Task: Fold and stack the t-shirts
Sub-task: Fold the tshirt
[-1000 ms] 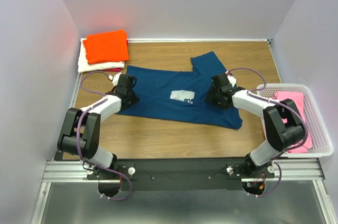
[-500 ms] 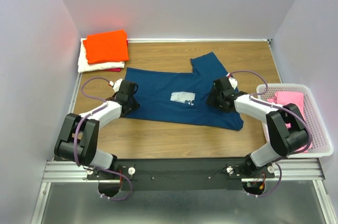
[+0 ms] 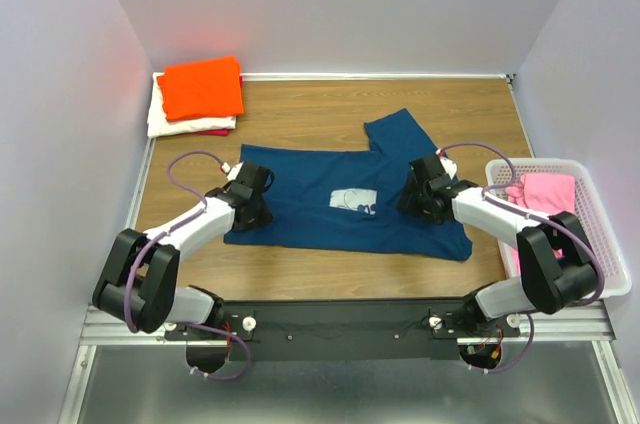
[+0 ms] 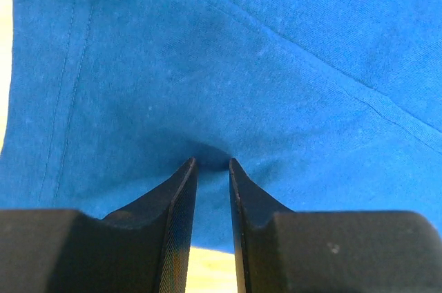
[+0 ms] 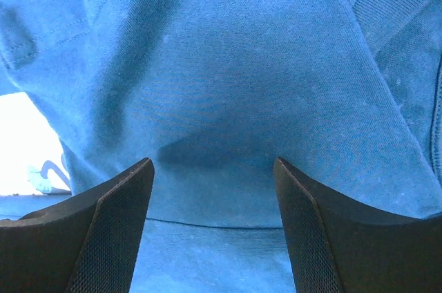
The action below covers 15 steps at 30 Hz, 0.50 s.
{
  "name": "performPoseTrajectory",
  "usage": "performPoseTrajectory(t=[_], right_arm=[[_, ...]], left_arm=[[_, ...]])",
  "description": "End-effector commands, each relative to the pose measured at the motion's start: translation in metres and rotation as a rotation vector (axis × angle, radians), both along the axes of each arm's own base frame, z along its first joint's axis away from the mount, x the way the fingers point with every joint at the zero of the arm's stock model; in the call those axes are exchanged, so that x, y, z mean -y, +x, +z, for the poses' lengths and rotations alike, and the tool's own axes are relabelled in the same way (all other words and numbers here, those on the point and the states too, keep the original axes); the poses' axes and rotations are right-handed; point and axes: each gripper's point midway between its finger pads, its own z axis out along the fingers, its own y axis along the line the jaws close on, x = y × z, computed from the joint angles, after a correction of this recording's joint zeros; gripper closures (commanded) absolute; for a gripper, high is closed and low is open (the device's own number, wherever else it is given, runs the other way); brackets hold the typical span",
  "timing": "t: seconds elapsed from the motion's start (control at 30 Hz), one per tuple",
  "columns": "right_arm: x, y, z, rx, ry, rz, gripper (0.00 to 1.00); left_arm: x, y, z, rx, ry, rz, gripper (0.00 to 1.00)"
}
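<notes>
The navy blue t-shirt lies spread on the wooden table, its small white chest print facing up and one sleeve pointing to the back. My left gripper sits low on the shirt's left edge. In the left wrist view its jaws are nearly together, with the tips pressed on the blue cloth and none of it pinched. My right gripper rests on the shirt's right side. Its fingers stand wide apart over flat blue fabric and hold nothing.
A folded orange t-shirt tops a cream-white one and a red sliver at the back left corner. A white basket at the right edge holds pink t-shirts. Walls close in on three sides.
The navy shirt has slid toward the near edge and to the right, and both grippers have travelled along with it. The left jaws have narrowed slightly.
</notes>
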Motion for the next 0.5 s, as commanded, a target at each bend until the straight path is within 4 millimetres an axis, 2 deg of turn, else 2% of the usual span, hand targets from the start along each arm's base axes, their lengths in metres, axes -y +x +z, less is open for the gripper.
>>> performPoseTrajectory(t=[0.0,0.03,0.07,0.1,0.13,0.23,0.27,0.3,0.33,0.37,0.4,0.43,0.47], right_arm=[[0.002,-0.003,0.012,-0.028,-0.037,0.023,0.23],[-0.004,0.015,0.031,0.024,-0.025,0.022,0.23],[-0.006,0.024,0.034,0.032,-0.035,0.035,0.23],[-0.012,0.045,0.056,0.092,-0.027,0.028,0.23],[-0.014,0.055,0.063,0.113,-0.034,0.031,0.23],[-0.020,0.083,0.072,0.142,-0.060,0.030,0.23],[-0.025,0.100,0.090,0.188,-0.059,0.035,0.23],[-0.027,0.108,0.084,0.177,-0.076,0.035,0.23],[-0.028,0.114,0.086,0.183,-0.081,0.036,0.23],[-0.029,0.129,0.097,0.213,-0.076,0.027,0.23],[-0.029,0.135,0.098,0.219,-0.082,0.033,0.23],[-0.029,0.141,0.092,0.206,-0.089,0.034,0.23],[-0.028,0.152,0.100,0.228,-0.087,0.033,0.23]], left_arm=[[-0.005,0.020,0.032,0.044,0.046,0.007,0.64],[-0.005,0.033,0.042,0.082,0.044,0.009,0.62],[-0.007,0.057,0.059,0.129,0.027,0.037,0.62],[-0.007,0.073,0.070,0.173,0.009,0.053,0.62],[-0.006,0.093,0.088,0.222,-0.009,0.073,0.62],[-0.015,0.129,0.092,0.260,-0.013,0.143,0.62],[-0.021,0.148,0.106,0.305,0.002,0.192,0.62],[-0.027,0.158,0.090,0.268,0.025,0.214,0.62],[-0.031,0.165,0.087,0.261,0.040,0.233,0.63],[-0.037,0.180,0.093,0.282,0.061,0.265,0.63],[-0.042,0.186,0.075,0.240,0.080,0.276,0.63],[-0.053,0.193,0.070,0.229,0.088,0.298,0.64],[-0.058,0.207,0.066,0.228,0.107,0.311,0.65]])
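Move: Both my hands are down on the t-shirt near its front edge. From my left hand the shirt's far left corner lies about 16 cm ahead and 4 cm left, its near left corner 4 cm back and 7 cm left, and the orange stack some 28 cm ahead, 13 cm left. From my right hand the shirt's far sleeve is about 17 cm ahead and 3 cm left, the white print 2 cm ahead and 11 cm left. I lift both hands off the cloth and swing them forward over the shirt, each rising about 10 cm with its fingers tilting outward: my left goes about 18 cm towards the far left corner, turning slightly counter-clockwise and just starting to sink, while my right, after a short start delay, goes some 13 cm forward and a little left towards the far sleeve. The grippers keep their openings, the left partly open and the right wide. ##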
